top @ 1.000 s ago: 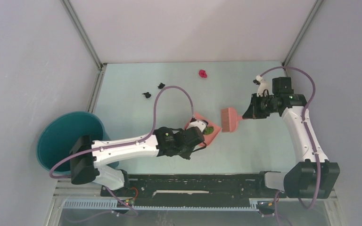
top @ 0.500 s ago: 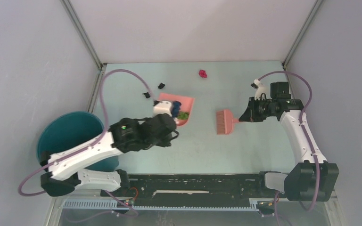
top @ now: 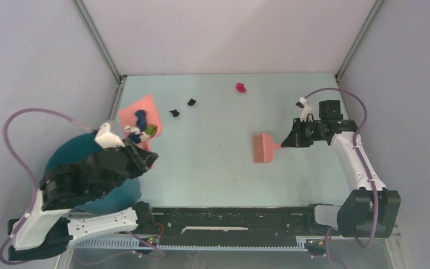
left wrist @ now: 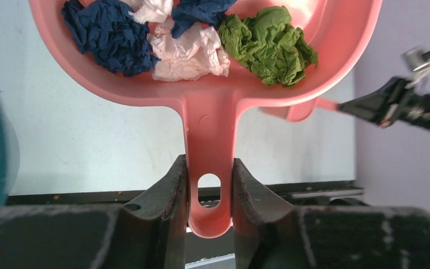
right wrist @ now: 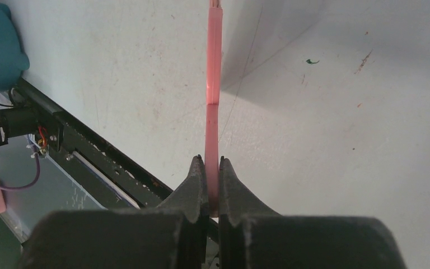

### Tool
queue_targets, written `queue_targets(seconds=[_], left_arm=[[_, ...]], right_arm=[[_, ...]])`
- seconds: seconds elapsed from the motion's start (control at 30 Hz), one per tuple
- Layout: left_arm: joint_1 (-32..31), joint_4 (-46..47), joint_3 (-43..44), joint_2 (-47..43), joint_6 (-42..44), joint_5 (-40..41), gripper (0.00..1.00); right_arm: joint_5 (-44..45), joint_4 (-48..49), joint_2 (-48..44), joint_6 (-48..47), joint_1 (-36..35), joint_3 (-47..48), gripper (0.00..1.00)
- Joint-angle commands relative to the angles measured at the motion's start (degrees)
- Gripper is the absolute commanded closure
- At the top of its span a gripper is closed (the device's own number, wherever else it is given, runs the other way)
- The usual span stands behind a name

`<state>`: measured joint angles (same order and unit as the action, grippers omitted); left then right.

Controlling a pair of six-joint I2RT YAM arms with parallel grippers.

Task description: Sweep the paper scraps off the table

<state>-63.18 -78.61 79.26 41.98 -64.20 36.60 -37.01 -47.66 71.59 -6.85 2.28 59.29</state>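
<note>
My left gripper is shut on the handle of the salmon-pink dustpan, held in the air at the table's left edge. In the pan lie dark blue, white and green paper scraps. On the table lie two black scraps and a magenta one near the back. My right gripper is shut on the thin handle of the pink brush, whose head is held in the air over mid-table.
A round teal bucket stands off the table's left front corner, partly under my left arm. A black rail runs along the near edge. Grey walls close in the back and sides.
My left arm has swung the loaded dustpan from mid-table to the left edge, above the bucket's rim. The right gripper and brush have shifted slightly left and nearer.
</note>
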Motion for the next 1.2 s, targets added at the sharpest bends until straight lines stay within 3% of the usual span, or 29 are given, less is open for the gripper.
queue_targets(seconds=[0.0, 0.2, 0.37, 0.63, 0.87, 1.03, 1.17], left_arm=[[0.2, -0.9, -2.0, -7.7, -9.3, 5.9, 1.00], [0.2, 3.0, -11.7, -24.2, -21.2, 11.4, 1.00], [0.3, 13.9, -19.0, -32.7, -20.7, 14.0, 1.00], [0.7, 42.9, -29.2, -37.6, -11.0, 18.7, 1.00], [0.7, 63.3, -30.8, -34.0, 4.1, 26.0, 1.00], [0.7, 86.6, -35.0, -31.6, 14.8, 27.6, 1.00], [0.7, 94.4, -34.2, -28.0, 20.4, 27.3, 1.00]], right_arm=[[-1.8, 1.2, 0.4, -0.8, 0.3, -0.7, 1.00], [-1.7, 1.2, 1.2, -1.2, 0.2, -0.9, 1.00], [-1.0, 1.0, 1.9, -1.6, -0.5, -0.8, 1.00], [-0.3, 0.7, 2.7, -2.2, -1.3, -0.9, 1.00], [0.1, 0.6, 4.1, -2.5, -1.8, -0.8, 1.00], [0.4, 0.6, 5.3, -2.7, -2.1, -0.9, 1.00], [0.4, 0.2, 5.5, -2.9, -2.0, -0.9, 1.00]])
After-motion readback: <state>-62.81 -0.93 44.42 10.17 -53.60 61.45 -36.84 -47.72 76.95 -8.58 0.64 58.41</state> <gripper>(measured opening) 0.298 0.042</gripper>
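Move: The left hand already holds the dustpan loaded with blue, white and green scraps. The bin stands about 21 cm to its left and roughly level with it fore and aft, its middle some 20 cm lower. Two black scraps lie on the table about 30 cm below: one 39 cm ahead and 3 cm left, the other 44 cm ahead and 4 cm right. From the right hand, the bin is about 62 cm left, 12 cm back and 4 cm lower. Leftward towards the bin by about 8 cm goes the left hand, rolling its left side down and tipping the dustpan over. It then rises some 12 cm and edges forward as the roll goes on past 50 degrees and the fingers swing up, keeping their grip on the handle. The right hand, still gripping the brush, sinks about 3 cm towards the table. ##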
